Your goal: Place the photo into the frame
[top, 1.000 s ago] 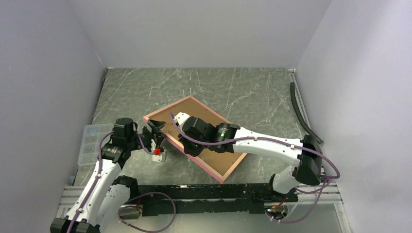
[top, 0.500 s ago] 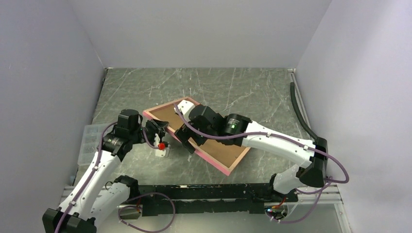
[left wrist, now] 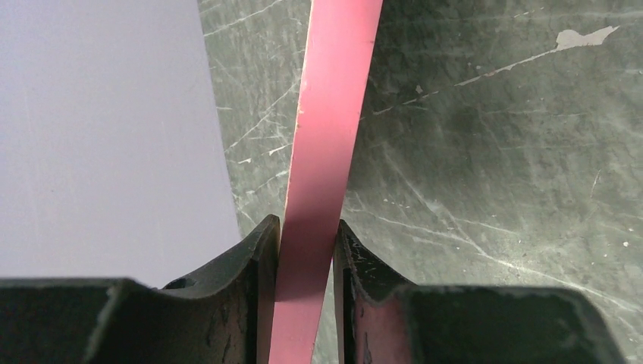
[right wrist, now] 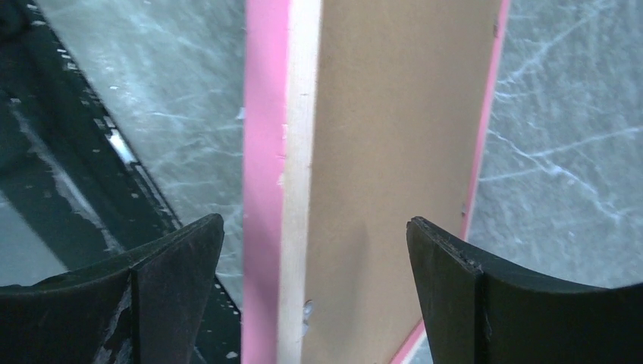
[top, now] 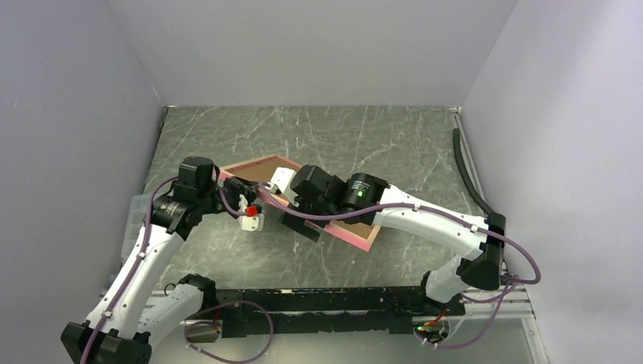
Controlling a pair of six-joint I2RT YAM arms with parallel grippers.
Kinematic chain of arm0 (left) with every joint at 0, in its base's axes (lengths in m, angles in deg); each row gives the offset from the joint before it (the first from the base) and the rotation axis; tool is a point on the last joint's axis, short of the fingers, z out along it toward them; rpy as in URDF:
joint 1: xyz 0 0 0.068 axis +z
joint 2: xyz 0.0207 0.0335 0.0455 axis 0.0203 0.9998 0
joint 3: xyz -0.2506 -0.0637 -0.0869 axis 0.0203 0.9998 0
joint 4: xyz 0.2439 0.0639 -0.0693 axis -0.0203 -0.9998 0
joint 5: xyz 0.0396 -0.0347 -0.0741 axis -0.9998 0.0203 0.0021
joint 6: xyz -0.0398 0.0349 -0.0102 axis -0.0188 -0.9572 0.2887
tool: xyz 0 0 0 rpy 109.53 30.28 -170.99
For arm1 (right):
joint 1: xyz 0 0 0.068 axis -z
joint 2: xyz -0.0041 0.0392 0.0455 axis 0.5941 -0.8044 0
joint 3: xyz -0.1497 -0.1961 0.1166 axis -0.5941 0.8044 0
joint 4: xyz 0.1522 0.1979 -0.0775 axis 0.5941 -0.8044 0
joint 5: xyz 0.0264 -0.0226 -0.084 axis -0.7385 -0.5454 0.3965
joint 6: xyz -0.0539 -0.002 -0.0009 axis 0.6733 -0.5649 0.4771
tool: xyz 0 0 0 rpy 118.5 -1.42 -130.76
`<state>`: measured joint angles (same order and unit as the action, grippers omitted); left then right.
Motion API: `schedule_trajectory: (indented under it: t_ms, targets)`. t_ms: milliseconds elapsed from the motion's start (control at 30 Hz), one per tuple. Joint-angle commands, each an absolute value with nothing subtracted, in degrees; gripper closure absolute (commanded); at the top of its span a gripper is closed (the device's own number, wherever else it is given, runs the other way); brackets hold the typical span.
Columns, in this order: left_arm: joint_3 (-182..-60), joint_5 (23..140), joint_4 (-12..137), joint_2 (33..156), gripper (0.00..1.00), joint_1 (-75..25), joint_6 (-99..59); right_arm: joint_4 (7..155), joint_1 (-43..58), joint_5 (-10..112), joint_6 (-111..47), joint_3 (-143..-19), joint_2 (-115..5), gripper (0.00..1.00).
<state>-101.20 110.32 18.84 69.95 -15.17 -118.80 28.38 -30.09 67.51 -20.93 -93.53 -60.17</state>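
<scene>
The frame (top: 350, 233) stands tilted up on its long edge in the middle of the marble table, its light brown rear side (right wrist: 394, 136) showing. My left gripper (top: 241, 192) is shut on its narrow pink border (left wrist: 326, 114) near the left corner, and the border fills the gap between the fingers (left wrist: 258, 258). My right gripper (top: 298, 222) stands open beside the frame's near side. In the right wrist view its jaws straddle the pink and pale wood edge (right wrist: 280, 152) without touching it. The photo is hidden.
A clear plastic box (top: 133, 226) lies at the table's left edge, partly behind my left arm. A black hose (top: 464, 163) runs along the right wall. The black mounting rail (top: 326, 303) crosses the near edge. Grey walls close in the table on three sides.
My left gripper has shut on the frame's border and lifted that side. My right gripper has opened and let go of the frame, which now stands steeper.
</scene>
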Motion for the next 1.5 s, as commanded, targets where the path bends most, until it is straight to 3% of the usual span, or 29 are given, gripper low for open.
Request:
schedule_trajectory:
  t_ms: [0,267,367,533,567,600,867,1100,1200,1467]
  targets:
    - [-104.77,113.05,19.63,68.99,0.75,-15.01,-111.39,27.42,-30.17,77.14,-17.93,-95.82,-61.54,0.1]
    - [-104.39,112.24,22.67,67.48,0.74,-15.01,-108.75,31.48,-30.18,85.06,-19.08,-96.34,-63.58,0.53]
    - [-103.75,111.88,26.34,66.42,0.73,-15.0,-105.58,34.06,-30.17,84.33,-19.02,-96.95,-62.37,0.64]
    - [-103.45,111.54,27.61,65.06,0.54,-15.01,-104.53,37.15,-29.75,83.15,-20.22,-98.91,-61.33,0.76]
    - [-103.47,111.43,27.92,64.8,0.33,-15.01,-104.17,37.31,-29.3,82.33,-20.89,-99.58,-61.4,0.77]
    - [-103.49,111.33,28.45,64.48,0.22,-15.0,-103.5,37.19,-28.6,80.97,-21.69,-100.57,-61.61,0.79]
    - [-106.76,108.1,28.49,63.07,0.12,-15.0,-97.32,35.32,-15.84,64.9,-32.13,-111.95,-63.68,0.84]
    - [-113.15,105.32,25.35,67.13,0.11,-14.19,-85.32,35.95,1.33,45.32,-44.25,-116.17,-67.87,0.83]
    - [-114.55,106.58,22.19,70.63,0.13,-12.04,-83.17,37.69,7.4,40.02,-48.74,-113.04,-68.91,0.83]
    - [-119.17,111.41,15.66,82.58,0.12,0.4,-76.76,45.5,12.36,44.86,-50.02,-96.25,-61.97,0.84]
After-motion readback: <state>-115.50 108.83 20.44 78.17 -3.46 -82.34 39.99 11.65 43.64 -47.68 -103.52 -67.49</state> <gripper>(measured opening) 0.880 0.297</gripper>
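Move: My left hand already pinches the frame's upper rim, with the frame hanging slanted, backing side up. The stretch that my open right hand wants is some 4 cm ahead, 1 cm right and barely below it, about 10 cm right and 4 cm back from my left hand. From my right hand, the frame's middle lies about 7 cm ahead, 3 cm right and 9 cm down; the rim's right-hand corner is roughly 16 cm right and 5 cm back. I push my right hand about 4 cm forward over the rim and pinch it, then my left fingers open and lift clear some 10 cm before easing forward, left and down. My right hand keeps its grip and swings the frame forward about 16 cm and somewhat right, up and then slightly down, turning clockwise some 40 degrees while its left side rolls up. ##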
